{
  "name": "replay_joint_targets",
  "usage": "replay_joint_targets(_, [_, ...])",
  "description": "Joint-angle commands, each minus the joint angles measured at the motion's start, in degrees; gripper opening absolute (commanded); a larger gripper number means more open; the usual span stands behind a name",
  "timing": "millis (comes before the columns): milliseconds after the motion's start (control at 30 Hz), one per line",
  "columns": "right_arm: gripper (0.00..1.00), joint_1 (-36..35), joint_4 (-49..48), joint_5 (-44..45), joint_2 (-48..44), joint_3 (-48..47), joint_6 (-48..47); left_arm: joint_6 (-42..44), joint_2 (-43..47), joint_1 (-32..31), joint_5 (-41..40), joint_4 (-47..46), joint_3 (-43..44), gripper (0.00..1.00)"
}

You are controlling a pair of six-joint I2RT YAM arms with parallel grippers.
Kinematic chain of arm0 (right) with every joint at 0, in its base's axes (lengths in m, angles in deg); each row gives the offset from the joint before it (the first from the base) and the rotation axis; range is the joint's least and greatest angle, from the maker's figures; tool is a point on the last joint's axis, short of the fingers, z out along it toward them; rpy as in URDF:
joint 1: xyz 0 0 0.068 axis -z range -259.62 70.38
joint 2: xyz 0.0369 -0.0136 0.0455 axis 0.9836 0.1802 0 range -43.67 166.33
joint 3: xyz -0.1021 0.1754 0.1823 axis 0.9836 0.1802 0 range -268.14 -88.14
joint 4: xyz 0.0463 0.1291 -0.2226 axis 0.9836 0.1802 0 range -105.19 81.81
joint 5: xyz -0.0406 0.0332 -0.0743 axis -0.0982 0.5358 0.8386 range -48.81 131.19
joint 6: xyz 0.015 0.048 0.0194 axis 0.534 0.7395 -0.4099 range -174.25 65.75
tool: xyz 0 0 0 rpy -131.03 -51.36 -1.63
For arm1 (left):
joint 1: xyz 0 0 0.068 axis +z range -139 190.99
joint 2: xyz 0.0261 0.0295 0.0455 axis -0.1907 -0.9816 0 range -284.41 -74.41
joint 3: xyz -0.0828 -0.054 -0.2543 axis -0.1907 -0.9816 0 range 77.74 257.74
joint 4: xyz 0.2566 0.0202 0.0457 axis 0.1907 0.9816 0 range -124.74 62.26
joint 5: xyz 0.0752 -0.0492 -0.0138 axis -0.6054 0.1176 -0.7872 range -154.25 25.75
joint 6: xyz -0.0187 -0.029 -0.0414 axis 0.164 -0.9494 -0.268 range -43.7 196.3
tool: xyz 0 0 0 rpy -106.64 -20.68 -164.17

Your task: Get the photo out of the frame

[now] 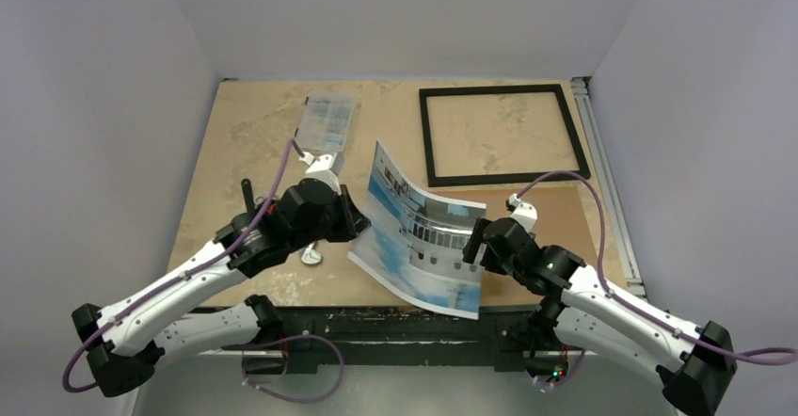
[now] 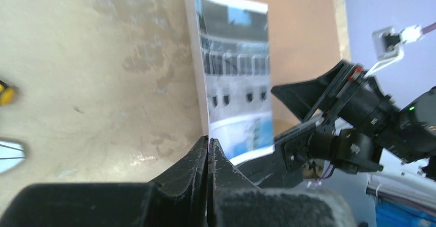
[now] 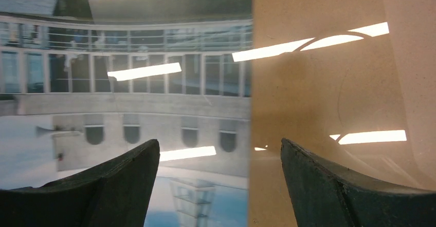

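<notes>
The photo (image 1: pixel 419 237), a print of a white building on blue sky, stands bowed on its edge at the table's front centre. My left gripper (image 1: pixel 362 223) is shut on its left border; in the left wrist view the closed tips (image 2: pixel 209 140) pinch the photo's (image 2: pixel 236 83) edge. My right gripper (image 1: pixel 473 244) is open just right of the photo, and its jaws (image 3: pixel 220 155) straddle the line where the photo (image 3: pixel 128 83) meets the brown backing panel (image 3: pixel 319 83). Nothing lies between them. The black frame (image 1: pixel 494 89) lies flat and hollow at the back right.
The brown backing panel (image 1: pixel 555 218) lies flat under my right arm, below the frame. A clear plastic parts box (image 1: pixel 329 120) sits at the back centre-left. A small round pale object (image 1: pixel 311 256) lies by my left arm. A metal rail (image 1: pixel 602 152) runs along the table's right edge.
</notes>
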Motion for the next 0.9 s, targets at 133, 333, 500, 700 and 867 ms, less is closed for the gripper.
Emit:
replay_joint_targets(133, [0.85, -0.1, 4.3, 1.7, -7.3, -5.3, 2.4, 12.5, 3.1, 2.3, -8.6, 6.8, 16.3, 0.00])
replay_joint_targets(333, [0.84, -0.2, 6.4, 1.4, -12.7, -8.4, 2.3, 14.4, -2.9, 5.0, -1.4, 1.3, 25.5, 0.00])
replay_joint_targets(500, [0.84, -0.2, 9.0, 1.3, -15.2, -11.0, 2.8, 10.8, -11.9, 6.5, 7.6, -5.0, 33.0, 0.00])
replay_joint_targets(700, [0.84, -0.1, 11.9, 2.6, -18.7, -13.5, 3.4, -1.6, -21.4, 9.4, 22.3, -14.9, 39.6, 0.00])
replay_joint_targets(867, [0.84, -0.2, 12.4, 4.1, -21.4, -14.8, 3.5, -6.6, -28.2, 7.4, 25.4, -19.9, 48.5, 0.00])
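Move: The left gripper already pinches the left edge of the photo, whose sagging middle lies about 12 cm to its right, level fore and aft, and some 13 cm below. The brown board is about 33 cm right and 6 cm ahead, the empty black frame roughly 34 cm right and 36 cm ahead, the wrench head 14 cm left and 4 cm ahead, all about 20 cm down. From the open right gripper, the photo's middle lies about 11 cm left, a centimetre ahead and at its height. Keep the left fingers shut on the photo's edge and raise it some 20 cm, fast at first, easing forward about 9 cm; drift slightly left, then swing back right by about 13 cm, tipping the fingers up and then rolling the hand's left side down. Meanwhile lift the open right gripper about 12 cm off the board, nearly straight up, tilting it up and its left side higher. ##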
